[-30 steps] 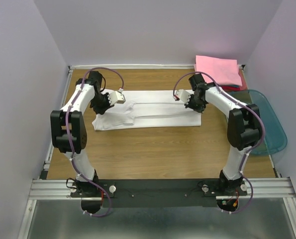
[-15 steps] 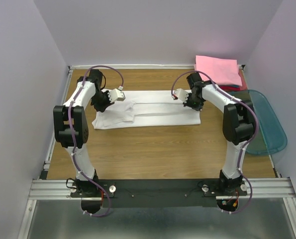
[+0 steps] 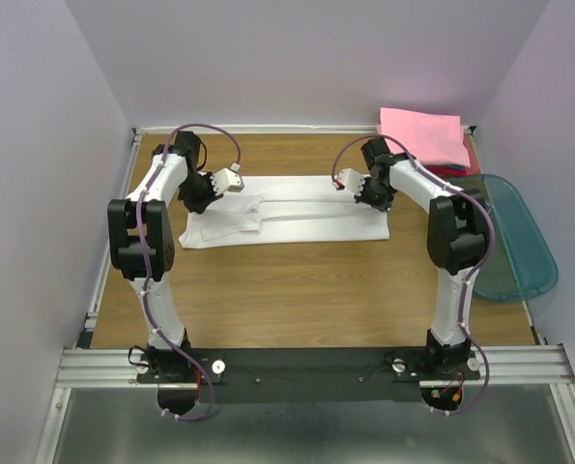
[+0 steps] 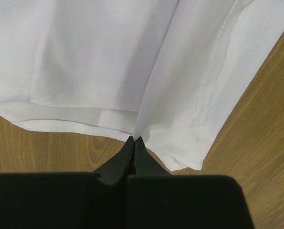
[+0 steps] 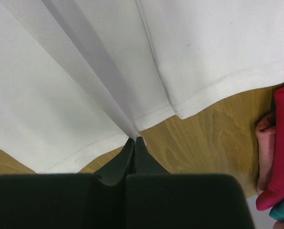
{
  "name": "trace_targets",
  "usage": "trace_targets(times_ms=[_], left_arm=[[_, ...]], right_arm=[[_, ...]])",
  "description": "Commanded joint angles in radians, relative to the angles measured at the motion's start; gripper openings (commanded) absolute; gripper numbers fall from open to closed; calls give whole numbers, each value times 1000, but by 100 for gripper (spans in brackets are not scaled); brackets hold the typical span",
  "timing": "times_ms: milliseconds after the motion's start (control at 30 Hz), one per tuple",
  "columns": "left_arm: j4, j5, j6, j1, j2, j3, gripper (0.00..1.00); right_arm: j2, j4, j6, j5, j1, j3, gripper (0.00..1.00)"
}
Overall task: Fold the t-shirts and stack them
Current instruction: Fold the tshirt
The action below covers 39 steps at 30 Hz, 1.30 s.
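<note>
A white t-shirt (image 3: 297, 215) lies as a long strip across the middle of the wooden table (image 3: 297, 290). My left gripper (image 3: 200, 196) sits over its left end, shut on a pinch of the cloth's hem (image 4: 134, 139). Over the right end, my right gripper (image 3: 371, 193) is shut on a raised fold of the same white t-shirt (image 5: 60, 95), fingertips together (image 5: 134, 139). A pink folded t-shirt (image 3: 422, 135) lies at the far right corner on top of a red one (image 3: 464, 166). The red one (image 5: 280, 157) also shows at the edge of the right wrist view.
A translucent teal bin (image 3: 524, 246) rests at the table's right edge, next to my right arm. Purple walls close in the table on three sides. The arm bases sit on a metal rail (image 3: 306, 367) at the near edge.
Both grippers have drawn back toward the far side, carrying the shirt's pinched edges. The arms' elbows stand more upright, and the shirt's near edge has shifted slightly away.
</note>
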Motion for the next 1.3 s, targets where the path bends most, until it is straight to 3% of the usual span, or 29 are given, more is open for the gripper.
trace_targets(times_ms=[0, 833, 900, 1033, 1067, 1133, 1267], left_arm=[[-8, -3, -3, 9, 29, 33, 0], [38, -17, -37, 9, 67, 57, 0], [40, -16, -46, 9, 76, 71, 5], [16, 13, -64, 10, 63, 100, 19], [8, 24, -69, 15, 41, 100, 33], [-12, 58, -83, 20, 14, 96, 36], [-67, 139, -121, 24, -68, 38, 36]], right_arm=[[31, -13, -9, 19, -4, 36, 1], [45, -11, 3, 35, -4, 27, 2], [48, -11, 26, 39, -6, 36, 16], [11, -16, 64, 47, -12, 31, 30], [0, -19, 86, 47, -13, 30, 36], [-32, -34, 133, 30, -18, 31, 43], [-60, -117, 236, -69, -16, 80, 44]])
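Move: The white t-shirt's near flap is pinched at both ends of its loose edge. From the left hand its resting spot is about 2 cm ahead and 1 cm down, with the shirt's near-left corner roughly 6 cm back and 2 cm left. From the right hand the spot is straight below by about 1 cm; the far folded panel's middle is some 7 cm ahead and 16 cm left, the pink stack about 14 cm ahead and 12 cm right. The flap's loose edge is eased down onto the shirt beneath: the left hand takes its end about 2 cm forward while sinking nearly 1 cm, and the right presses its end down about half a centimetre, hardly travelling. Both grippers then open to a bit under half and let go, just starting to lift, the left turning some 5 degrees counter-clockwise and the right slightly clockwise. ##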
